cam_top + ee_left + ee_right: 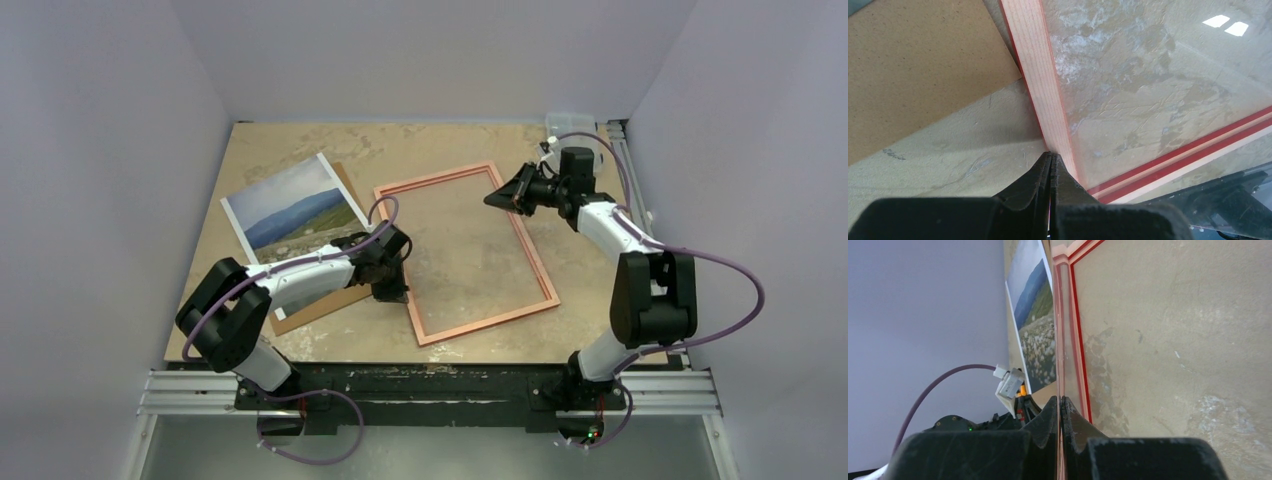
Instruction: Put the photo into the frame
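The frame (490, 321) lies copper-brown side up in the middle of the table, the tabletop showing through its pane. My left gripper (393, 293) is at its near-left edge. In the left wrist view the tips (1050, 155) meet on the frame's bar (1040, 75), with a red sliver between the shut jaws. My right gripper (492, 200) is at the far-right corner; it (1060, 399) is shut above the frame. The photo (295, 205) lies picture up at the back left, also in the right wrist view (1035, 315).
A plain brown backing board (305, 312) lies under the photo and my left arm, its corner beside the frame (913, 65). A clear plastic box (560, 125) sits in the back right corner. Grey walls close in the table on three sides.
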Controlling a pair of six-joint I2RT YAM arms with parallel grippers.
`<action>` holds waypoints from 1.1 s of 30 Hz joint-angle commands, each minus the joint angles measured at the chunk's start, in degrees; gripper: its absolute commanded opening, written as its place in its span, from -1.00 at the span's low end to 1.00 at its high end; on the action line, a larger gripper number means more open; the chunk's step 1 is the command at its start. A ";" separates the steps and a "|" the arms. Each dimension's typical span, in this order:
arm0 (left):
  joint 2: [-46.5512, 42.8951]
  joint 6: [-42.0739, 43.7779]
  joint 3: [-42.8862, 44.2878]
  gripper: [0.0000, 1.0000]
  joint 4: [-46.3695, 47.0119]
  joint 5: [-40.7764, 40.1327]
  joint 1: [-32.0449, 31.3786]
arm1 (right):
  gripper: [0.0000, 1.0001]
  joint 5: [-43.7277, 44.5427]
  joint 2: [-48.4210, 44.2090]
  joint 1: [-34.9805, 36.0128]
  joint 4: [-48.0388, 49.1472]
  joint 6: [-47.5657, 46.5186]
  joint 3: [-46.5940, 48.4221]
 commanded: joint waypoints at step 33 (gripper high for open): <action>0.13 11.16 2.61 -1.00 -4.83 -5.71 4.67 | -1.00 12.18 -5.63 0.07 -15.63 -22.63 -9.63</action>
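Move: From the right gripper, which already pinches the edge of the clear pane, the frame's middle lies about 4 cm back, 3 cm to the left and 14 cm below; the frame's right rail is some 10 cm to the right, 2 cm back and as far below. From the shut left gripper, at the left rail, the frame's middle is about 12 cm ahead and 12 cm to the right; the photo's middle lies 13 cm ahead, 22 cm to the left. Keep the right fingers shut on the pane and lower its raised edge about 10 cm towards the frame, swinging some 4 cm right and tipping the fingers about 20 degrees further down; then draw back about 4.5 cm, rising slightly. Keep the shut left fingertips against the left rail near its near corner, letting them shift about 2 cm left at the end. ##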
